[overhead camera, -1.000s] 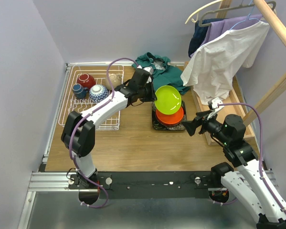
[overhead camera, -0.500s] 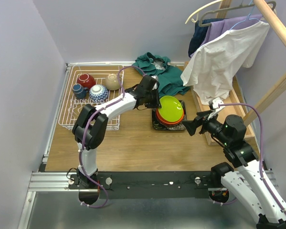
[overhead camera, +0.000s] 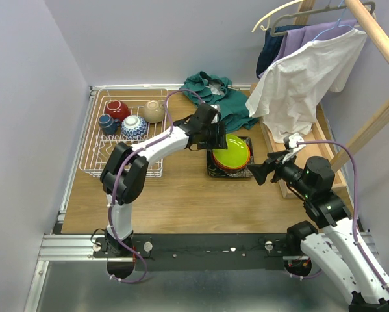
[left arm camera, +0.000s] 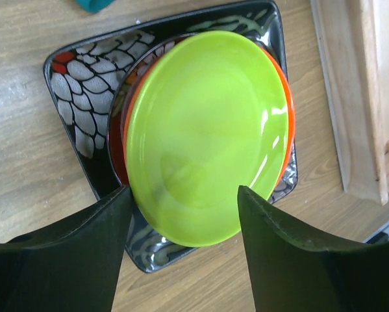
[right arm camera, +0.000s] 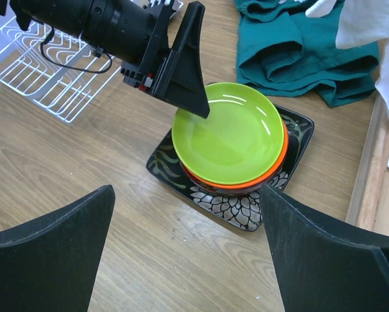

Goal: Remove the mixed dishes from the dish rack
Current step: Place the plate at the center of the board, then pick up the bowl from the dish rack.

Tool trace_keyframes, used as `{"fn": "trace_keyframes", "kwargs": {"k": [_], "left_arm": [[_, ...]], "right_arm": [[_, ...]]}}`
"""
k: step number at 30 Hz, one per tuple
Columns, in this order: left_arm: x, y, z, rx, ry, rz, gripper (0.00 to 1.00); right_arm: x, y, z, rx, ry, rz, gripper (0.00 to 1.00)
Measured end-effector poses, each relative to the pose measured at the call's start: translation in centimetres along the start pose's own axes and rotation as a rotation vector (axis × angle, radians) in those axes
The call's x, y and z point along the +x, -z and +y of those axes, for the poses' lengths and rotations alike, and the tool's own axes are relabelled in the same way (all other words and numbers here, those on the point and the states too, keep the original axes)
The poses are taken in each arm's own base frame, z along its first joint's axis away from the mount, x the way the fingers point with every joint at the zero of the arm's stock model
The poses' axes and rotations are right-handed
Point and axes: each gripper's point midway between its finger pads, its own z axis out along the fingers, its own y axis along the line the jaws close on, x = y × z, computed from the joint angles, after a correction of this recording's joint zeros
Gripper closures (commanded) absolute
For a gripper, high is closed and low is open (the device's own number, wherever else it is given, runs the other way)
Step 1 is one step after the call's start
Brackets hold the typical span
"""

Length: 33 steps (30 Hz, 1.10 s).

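Note:
A lime-green plate (overhead camera: pixel 232 149) lies on top of an orange plate (left arm camera: pixel 286 110) and a red plate (left arm camera: pixel 119 140), all stacked on the black square floral plate (left arm camera: pixel 84 78) on the table. My left gripper (overhead camera: pixel 210 140) is open just left of the stack; in the left wrist view its fingers (left arm camera: pixel 103 227) stand either side of the green plate's near edge without pinching it. The white wire dish rack (overhead camera: pixel 90 166) at the back left holds a red cup (overhead camera: pixel 116 108), a dark-blue mug (overhead camera: pixel 106 122), a blue-white bowl (overhead camera: pixel 134 126) and a beige bowl (overhead camera: pixel 153 112). My right gripper (overhead camera: pixel 256 170) is open and empty, right of the stack.
A teal cloth (overhead camera: pixel 220 97) lies bunched behind the stack. A white shirt (overhead camera: pixel 298 84) hangs from a wooden frame over the long wooden tray (overhead camera: pixel 311 146) on the right. Walls close the table at the left and the back.
The left gripper carried the lime-green plate down onto the stack, then opened and let it go. The right arm has not moved.

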Motion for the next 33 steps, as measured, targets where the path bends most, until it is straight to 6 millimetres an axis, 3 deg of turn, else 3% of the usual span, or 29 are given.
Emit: {"fn": "trace_keyframes", "kwargs": {"k": [5,9,11,20,24,28,33], "left_arm": [[0.3,0.5,-1.0,-0.019,-0.060,0.010,0.23],[-0.1,0.9,-1.8,-0.035,-0.107,-0.007,0.09],[-0.1,0.9,-1.6,-0.051,-0.123,-0.013,0.03],[-0.4,2.1,0.2,-0.155,-0.165,-0.026,0.01],[-1.7,4.3,0.2,-0.186,-0.193,-0.080,0.01],[-3.9,7.8,0.5,-0.226,-0.218,-0.178,0.01],[-6.7,12.8,3.2,-0.347,-0.246,-0.298,0.01]], "right_arm": [[0.2,-0.1,0.0,0.001,-0.002,0.006,0.00],[0.3,-0.1,-0.1,0.001,-0.003,0.009,0.00],[0.3,-0.1,-0.1,0.001,-0.003,0.009,0.00],[0.5,-0.2,-0.1,0.002,-0.005,0.018,0.00],[0.6,-0.3,-0.1,0.002,-0.006,0.020,0.00],[0.7,-0.3,-0.2,0.002,-0.007,0.023,0.00],[0.8,-0.4,-0.2,0.003,-0.009,0.029,0.00]]}}
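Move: The green plate already lies on the stack, its middle some 5 cm to the right of the left hand's fingertips, about 2 cm back and a touch lower, with the left fingers still at its left rim. The black square dish beneath is 5 cm right, 3 cm back; the teal cloth lies about 16 cm ahead, 1 cm right. The beige cup in the rack is some 23 cm left and 12 cm ahead. From the right hand the green plate lies roughly 12 cm ahead, 9 cm left and 12 cm below. The left hand, already loosened from the green plate, edges back and right by about 1 cm at the rim and lifts slightly while the fingers finish opening wide, then comes free of the plate. From there it climbs about 11 cm and swings some 10 cm to the left, ever faster, away from the stack towards the rack, the wrist turning about 30 degrees so that the fingers point more straight forward, still slanting down. ##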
